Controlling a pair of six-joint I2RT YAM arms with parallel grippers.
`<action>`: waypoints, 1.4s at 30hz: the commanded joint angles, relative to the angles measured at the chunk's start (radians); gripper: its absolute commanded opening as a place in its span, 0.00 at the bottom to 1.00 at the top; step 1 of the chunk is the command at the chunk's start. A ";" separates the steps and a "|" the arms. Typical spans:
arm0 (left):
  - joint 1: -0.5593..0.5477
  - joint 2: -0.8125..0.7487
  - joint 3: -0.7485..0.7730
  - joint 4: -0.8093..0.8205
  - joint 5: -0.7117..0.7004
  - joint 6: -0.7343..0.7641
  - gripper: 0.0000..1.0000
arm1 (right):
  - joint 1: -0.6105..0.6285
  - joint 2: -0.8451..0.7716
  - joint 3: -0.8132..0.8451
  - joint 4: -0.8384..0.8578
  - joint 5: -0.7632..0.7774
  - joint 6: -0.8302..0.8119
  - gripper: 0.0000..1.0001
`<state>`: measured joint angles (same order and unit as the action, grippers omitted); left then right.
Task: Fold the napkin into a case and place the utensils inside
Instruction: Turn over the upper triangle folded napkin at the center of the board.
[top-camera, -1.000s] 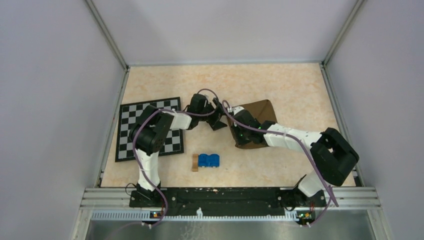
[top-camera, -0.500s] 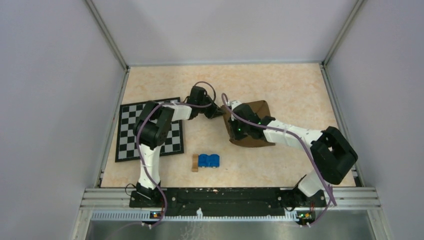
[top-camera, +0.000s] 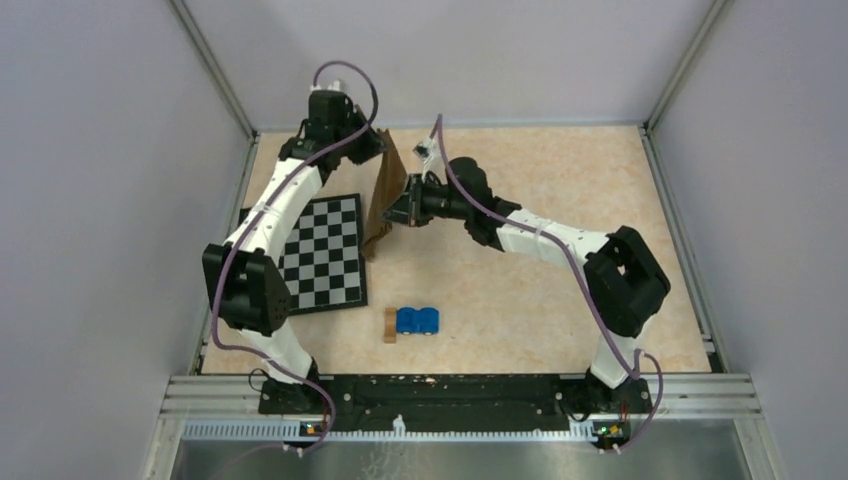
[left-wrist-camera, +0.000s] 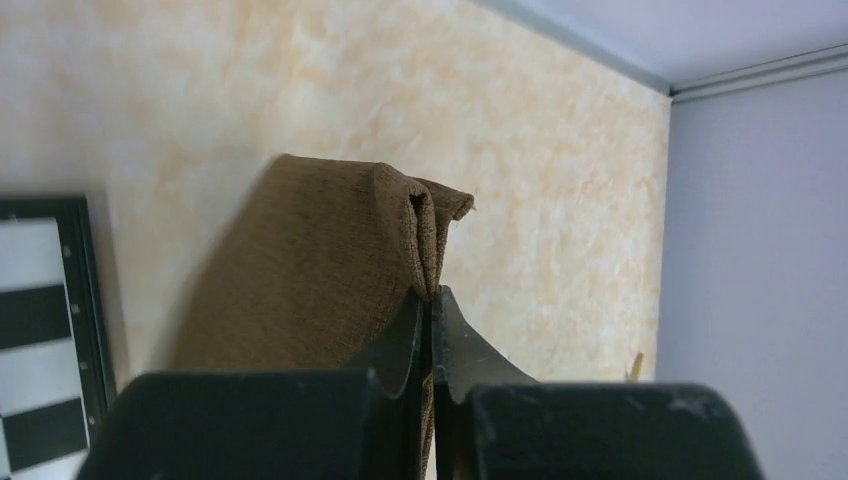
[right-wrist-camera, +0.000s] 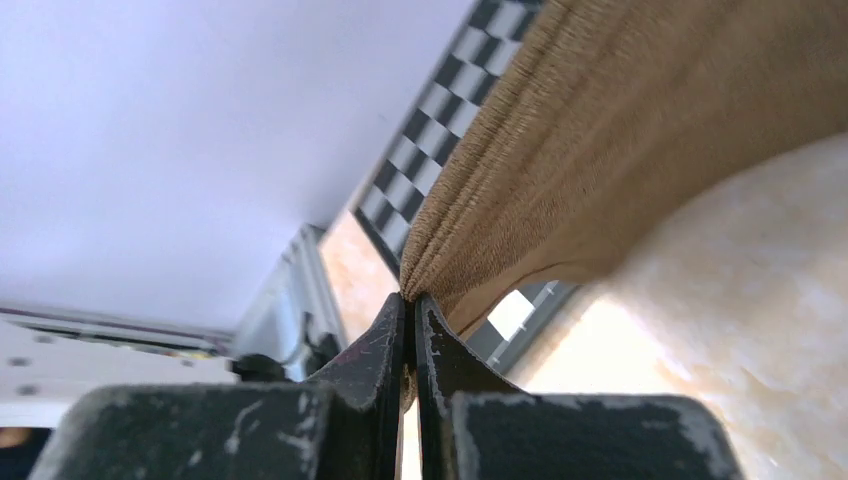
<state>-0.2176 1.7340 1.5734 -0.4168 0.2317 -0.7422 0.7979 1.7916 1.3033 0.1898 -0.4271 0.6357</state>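
Observation:
The dark brown napkin (top-camera: 384, 195) hangs off the table in folded layers, stretched between both grippers near the back, and its lower end trails down by the chessboard mat's right edge. My left gripper (top-camera: 378, 150) is shut on the napkin's upper corner, where the pinched fold (left-wrist-camera: 425, 250) rises above the closed left gripper (left-wrist-camera: 430, 300). My right gripper (top-camera: 402, 210) is shut on a lower edge, and the layered napkin (right-wrist-camera: 620, 130) fans out from the closed right gripper (right-wrist-camera: 410, 298). The case and the utensils are out of view, except for the tip of a wooden utensil at the right, near the wall.
A black-and-white chessboard mat (top-camera: 320, 250) lies left of centre, under the left arm. A blue object (top-camera: 418, 320) and a small tan wooden block (top-camera: 390, 325) sit near the front middle. Metal frame rails and grey walls bound the table.
The left gripper has shut on the napkin. Both arms have lifted it from the table right of centre and carried it up and to the back left, so it now hangs.

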 joint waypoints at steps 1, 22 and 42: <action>-0.075 0.045 0.198 0.010 -0.283 0.156 0.00 | -0.063 0.037 -0.108 0.371 -0.361 0.314 0.00; -0.412 0.752 0.605 0.377 -0.156 0.214 0.00 | -0.533 0.053 -0.673 0.349 -0.368 0.167 0.00; -0.433 0.204 0.184 0.169 0.098 0.339 0.81 | -0.619 -0.212 -0.595 -0.127 0.018 -0.061 0.57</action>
<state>-0.6651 2.2105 1.9472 -0.2363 0.2760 -0.4423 0.1551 1.4879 0.6445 0.0319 -0.4252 0.5339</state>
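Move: The napkin already hangs in the air between both closed grippers, beside the chessboard. The clear middle of the table where it goes lies, from the left hand, about 17 cm right, 5 cm back and 22 cm below; from the right hand, 18 cm right, 12 cm ahead and 20 cm below. The chessboard's middle is some 19 cm left and 2 cm ahead of the right hand, the blue toy about 14 cm back and 7 cm right, both roughly 20 cm below. The napkin, still pinched at both ends, is lifted a touch, then swung nearly 30 cm right and lowered to the middle of the table by both arms, which first reach about 5 cm forward and turn some 35 degrees clockwise. Low down, both hands carry on rightward, then open and let go; the left, drawing slightly back, rises about 8 cm while the right stays low, off the near right corner. ##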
